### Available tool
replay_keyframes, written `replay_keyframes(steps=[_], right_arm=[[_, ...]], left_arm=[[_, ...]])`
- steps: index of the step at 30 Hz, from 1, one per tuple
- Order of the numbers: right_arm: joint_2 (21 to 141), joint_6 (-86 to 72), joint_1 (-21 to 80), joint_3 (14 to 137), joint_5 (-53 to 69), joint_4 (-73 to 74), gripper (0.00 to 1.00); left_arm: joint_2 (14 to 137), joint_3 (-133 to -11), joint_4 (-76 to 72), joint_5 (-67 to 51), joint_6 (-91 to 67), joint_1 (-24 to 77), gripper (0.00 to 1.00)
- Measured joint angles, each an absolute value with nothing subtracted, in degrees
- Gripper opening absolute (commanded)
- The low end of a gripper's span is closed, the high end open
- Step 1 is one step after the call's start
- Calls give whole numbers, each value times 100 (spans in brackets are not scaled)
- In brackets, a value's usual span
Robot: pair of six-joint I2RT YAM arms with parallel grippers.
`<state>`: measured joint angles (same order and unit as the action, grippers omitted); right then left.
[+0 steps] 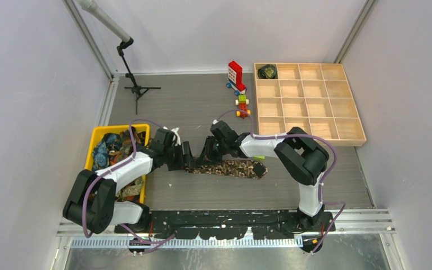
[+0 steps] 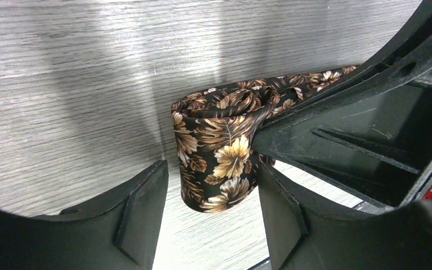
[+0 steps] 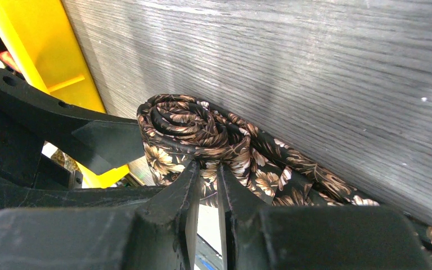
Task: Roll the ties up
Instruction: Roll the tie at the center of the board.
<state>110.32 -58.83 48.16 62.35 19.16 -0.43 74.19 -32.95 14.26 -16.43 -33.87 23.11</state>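
Observation:
A brown-and-tan leaf-patterned tie (image 1: 230,168) lies on the grey table, with its left end wound into a roll (image 2: 216,147) that stands on its edge. My left gripper (image 2: 214,216) is open around the roll, one finger on each side and a gap on the left. My right gripper (image 3: 207,171) is shut on the tie, pinching the fabric at the roll's (image 3: 183,121) near side. In the top view both grippers, left (image 1: 184,157) and right (image 1: 207,153), meet at the tie's left end. The unrolled length trails off to the right.
A yellow bin (image 1: 97,135) with several loose ties stands at the left, close behind my left arm. At the back right is a wooden compartment tray (image 1: 309,138) with a rolled tie (image 1: 268,71) in its far-left cell. Toy bricks (image 1: 236,76) and a microphone stand (image 1: 138,89) are further back.

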Motion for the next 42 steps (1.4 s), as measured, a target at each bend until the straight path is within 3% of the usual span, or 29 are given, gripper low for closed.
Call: replay_keyframes(steps=[9, 17, 30, 42], right_arm=[[11085, -5887, 4814, 6235, 1964, -102, 23], [11089, -5885, 4816, 6248, 1973, -95, 23], [10855, -5572, 4860, 6665, 1614, 976, 23], [11072, -5647, 5009, 6877, 1573, 961, 22]], left_arm=[[7701, -3312, 1334, -1745, -3404, 2311, 44], [7835, -3365, 1313, -1896, -3393, 2274, 25], [7542, -3441, 1756, -1581, -3284, 2331, 21], [7518, -4066, 2740, -554, -3194, 2783, 19]])
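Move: The rolled end of the tie stands between the left hand's open fingertips, about 1 cm ahead, 1 cm right and 1 cm below. From the right hand it lies about 3 cm left, 1 cm ahead and 1 cm below. The tie's tail end lies some 22 cm right of the right hand and 2 cm back, the green block about 21 cm right and 3 cm ahead, both 2–3 cm lower. Left hand dips, pinches the roll, then draws it about 2 cm left and up; right lifts slightly. ##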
